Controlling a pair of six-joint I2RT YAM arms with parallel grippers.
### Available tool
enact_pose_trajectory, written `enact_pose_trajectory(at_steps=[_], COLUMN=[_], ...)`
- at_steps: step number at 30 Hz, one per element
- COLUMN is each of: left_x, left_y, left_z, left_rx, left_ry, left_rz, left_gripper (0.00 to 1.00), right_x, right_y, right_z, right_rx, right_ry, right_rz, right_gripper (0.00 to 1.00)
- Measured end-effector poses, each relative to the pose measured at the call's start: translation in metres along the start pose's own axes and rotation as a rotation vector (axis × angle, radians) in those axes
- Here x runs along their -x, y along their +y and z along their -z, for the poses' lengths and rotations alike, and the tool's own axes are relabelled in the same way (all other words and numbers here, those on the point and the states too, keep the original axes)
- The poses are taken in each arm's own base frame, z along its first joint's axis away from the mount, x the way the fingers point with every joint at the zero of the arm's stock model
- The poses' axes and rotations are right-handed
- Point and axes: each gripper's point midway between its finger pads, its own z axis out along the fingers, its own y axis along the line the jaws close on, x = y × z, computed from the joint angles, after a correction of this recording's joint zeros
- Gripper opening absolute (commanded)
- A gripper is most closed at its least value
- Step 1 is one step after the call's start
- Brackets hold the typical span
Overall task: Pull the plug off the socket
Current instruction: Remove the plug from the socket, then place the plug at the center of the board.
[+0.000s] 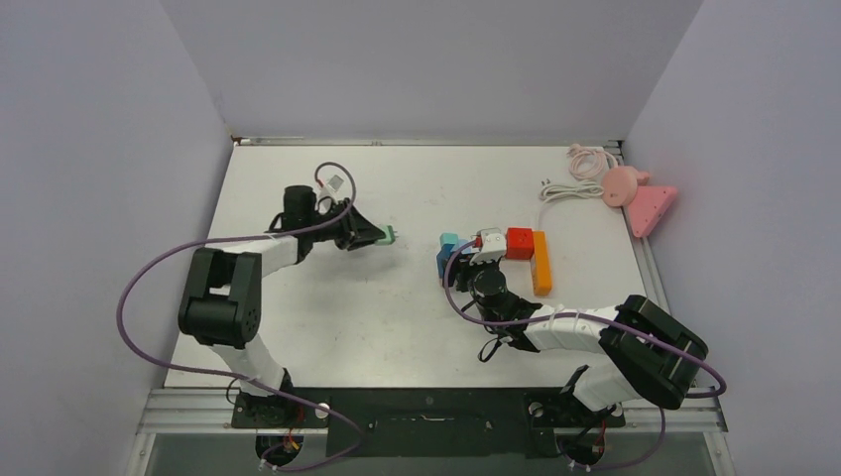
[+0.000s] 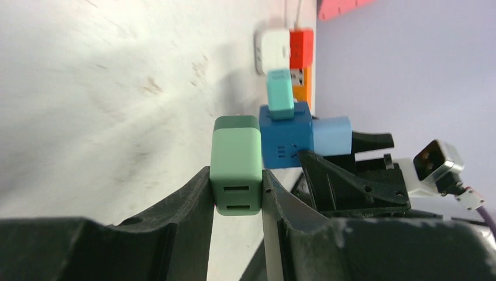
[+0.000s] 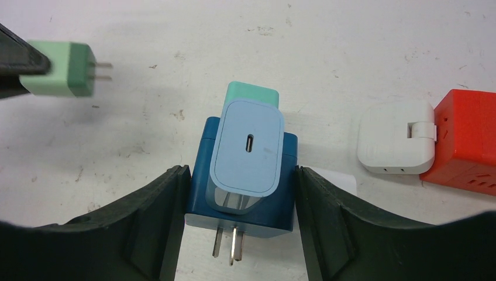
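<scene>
My left gripper (image 1: 375, 236) (image 2: 237, 196) is shut on a green plug (image 1: 388, 236) (image 2: 236, 161), which is held free of the socket with its two prongs bare; it also shows in the right wrist view (image 3: 58, 76). The dark blue socket cube (image 1: 443, 262) (image 2: 285, 137) (image 3: 288, 193) is held up above the table a short way to the right of it. My right gripper (image 1: 458, 268) (image 3: 241, 178) is shut on the cube's sides. A light blue charger (image 3: 248, 146) (image 2: 331, 136) and a teal plug (image 3: 251, 92) (image 2: 280, 93) are still plugged into the cube.
A white plug (image 3: 395, 143) sits in a red socket cube (image 1: 520, 243) (image 3: 462, 140), joined to an orange block (image 1: 540, 263). A white cable (image 1: 565, 190) and pink objects (image 1: 640, 198) lie at the back right. Walls close in the table on three sides.
</scene>
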Motion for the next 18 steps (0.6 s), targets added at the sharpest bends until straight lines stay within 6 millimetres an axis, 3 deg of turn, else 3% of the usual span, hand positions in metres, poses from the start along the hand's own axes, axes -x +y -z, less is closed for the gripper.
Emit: enact_pose_trajectory(at_steps=[5, 8, 14, 18], left_x=[0.070, 0.099, 0.113, 0.112], left_y=[0.027, 0.051, 0.086, 0.111], left_z=[0.067, 0.106, 0.136, 0.143], left_rx=[0.129, 0.246, 0.428, 0.521], left_ry=[-0.261, -0.398, -0.463, -0.445], left_rz=[-0.024, -0.017, -0.009, 0.013], left_gripper=[0.00, 0.00, 0.01, 0.10], right_x=[0.000, 0.000, 0.000, 0.000], right_y=[0.000, 0.000, 0.000, 0.001], right_z=[0.000, 0.000, 0.000, 0.000], right_rx=[-0.001, 0.000, 0.002, 0.004], right_ry=[0.000, 0.001, 0.001, 0.002], right_rz=[0.000, 0.000, 0.000, 0.000], right_gripper=[0.05, 0.05, 0.05, 0.05])
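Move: The green plug is already off the socket and in the left fingers. The blue socket, its other plugs still attached, lies about 15 cm to the left hand's right and 6 cm back, near level in height. Its teal plug is some 15 cm right and 2 cm back. The red block on the table is roughly 33 cm right, level fore and aft, 8 cm lower. For the right hand, the socket is between its fingers, its middle about 1 cm ahead. Sweep the left gripper quickly left, about 20 cm and a little forward, away from the socket and over the bare table, keeping the green plug pinched. Rise slightly at first, then sink as the sweep slows, swinging the fingers counter-clockwise some 30 degrees and tipping them steeper down. Keep the right gripper still, holding the socket. ##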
